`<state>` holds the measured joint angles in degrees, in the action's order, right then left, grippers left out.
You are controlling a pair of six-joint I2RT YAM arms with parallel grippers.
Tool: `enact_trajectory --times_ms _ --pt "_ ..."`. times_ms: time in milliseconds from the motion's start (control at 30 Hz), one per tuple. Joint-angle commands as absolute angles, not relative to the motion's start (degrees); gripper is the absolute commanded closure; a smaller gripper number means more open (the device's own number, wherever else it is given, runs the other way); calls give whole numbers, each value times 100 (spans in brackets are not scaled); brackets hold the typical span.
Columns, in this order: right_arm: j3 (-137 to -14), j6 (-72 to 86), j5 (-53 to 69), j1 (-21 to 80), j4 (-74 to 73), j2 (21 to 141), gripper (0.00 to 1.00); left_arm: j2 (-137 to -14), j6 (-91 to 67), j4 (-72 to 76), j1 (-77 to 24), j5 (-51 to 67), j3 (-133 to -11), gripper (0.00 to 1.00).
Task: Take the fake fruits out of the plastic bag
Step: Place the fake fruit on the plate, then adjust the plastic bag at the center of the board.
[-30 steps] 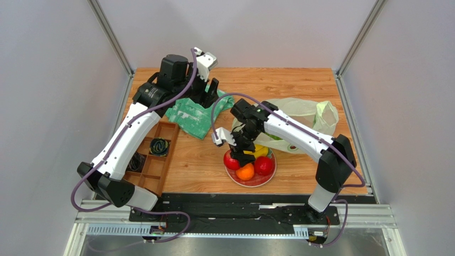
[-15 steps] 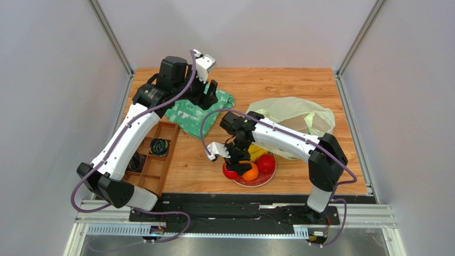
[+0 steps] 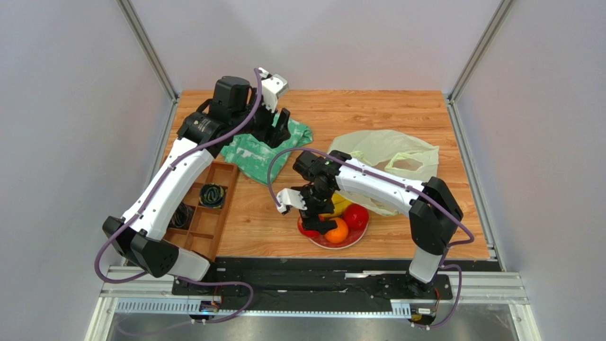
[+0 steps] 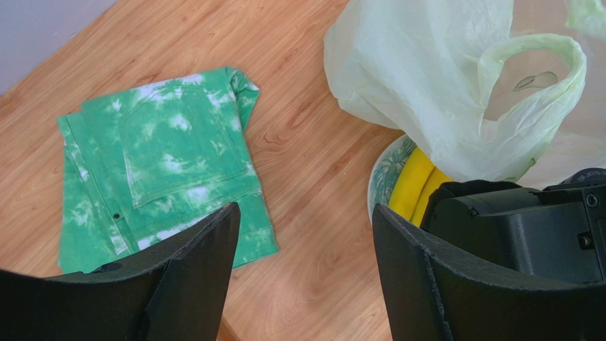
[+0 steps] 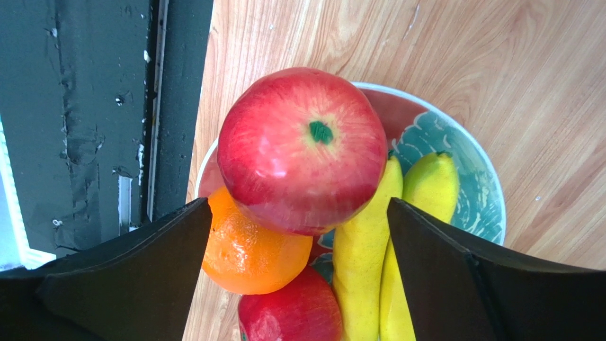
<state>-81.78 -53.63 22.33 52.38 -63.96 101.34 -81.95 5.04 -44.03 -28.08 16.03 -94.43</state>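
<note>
A patterned plate (image 3: 360,235) near the front holds the fake fruits: an orange (image 3: 336,231), a red fruit (image 3: 355,215), a second red one (image 3: 306,231) and a yellow banana bunch (image 3: 343,205). My right gripper (image 3: 318,215) hangs open just above them. In the right wrist view my gripper (image 5: 299,206) straddles a red fruit (image 5: 302,149), the orange (image 5: 249,249), the other red one (image 5: 288,312) and the bananas (image 5: 363,270) without touching. The plastic bag (image 3: 387,153) lies slack behind the plate. My left gripper (image 3: 281,128) is open and empty over the table. No green apple or grapes show.
A green-and-white cloth (image 3: 256,153) lies under my left gripper and shows in the left wrist view (image 4: 163,156), as does the bag (image 4: 441,85). A wooden organizer tray (image 3: 206,227) with a black cable coil (image 3: 211,194) sits at the left edge.
My right arm has swung left and down over the plate. The bag has slumped flatter, its raised handle dropping. My left gripper has dipped slightly toward the cloth.
</note>
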Motion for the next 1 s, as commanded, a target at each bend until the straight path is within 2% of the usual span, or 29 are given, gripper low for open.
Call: enact_trajectory --times_ms 0,133,467,667,733,833,933,967 --pt "-8174 -5291 2101 5265 -6275 10028 0 -8042 527 -4351 -2786 1723 -9439 23" --pt "-8402 -5098 2197 5238 -6337 9809 0 -8103 510 -4342 -2786 1793 -9466 23" --pt "-9544 -4378 2443 4694 -6591 8412 0 -8235 448 -4307 -2786 1793 -9659 23" --pt "-9764 -3745 1741 4273 -7013 7551 1 -8262 81 -4184 -2786 3179 -9808 22" --pt "-9948 -3508 1512 4105 -7276 7331 1 -8271 26 -4061 -2847 3839 -9905 13" --pt "-10064 -3375 1512 3622 -7488 6980 2 -8393 272 -4078 -3154 4183 -10089 1" --pt "-9555 -3236 1792 2797 -7348 6733 4 -8718 912 -4471 -3671 4140 -10353 1" --pt "-9319 -3147 1984 2160 -7287 6637 5 -8841 1367 -4613 -3830 4053 -10536 1"
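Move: The right hand hangs at the big red apple on the plate's left side, its fingers already wide open; the orange is about 5 cm right and 2 cm back, the bananas some 4 cm right and 5 cm ahead. From this hand the plastic bag lies roughly 21 cm right, 17 cm ahead and about level. For the left hand the bag is some 25 cm right, 1 cm ahead, 23 cm below; the green cloth is about 7 cm left, 8 cm ahead, 27 cm below. Its wide-open fingers leave the big red apple as the right hand lifts steeply by about 24 cm, then swings right some 11 cm to the bag's side of the plate, tilting and turning clockwise. Late on, the left hand sets off right and back by about 8 cm with a small rise, turning clockwise and opening its fingers fully as it closes in on the bag. ##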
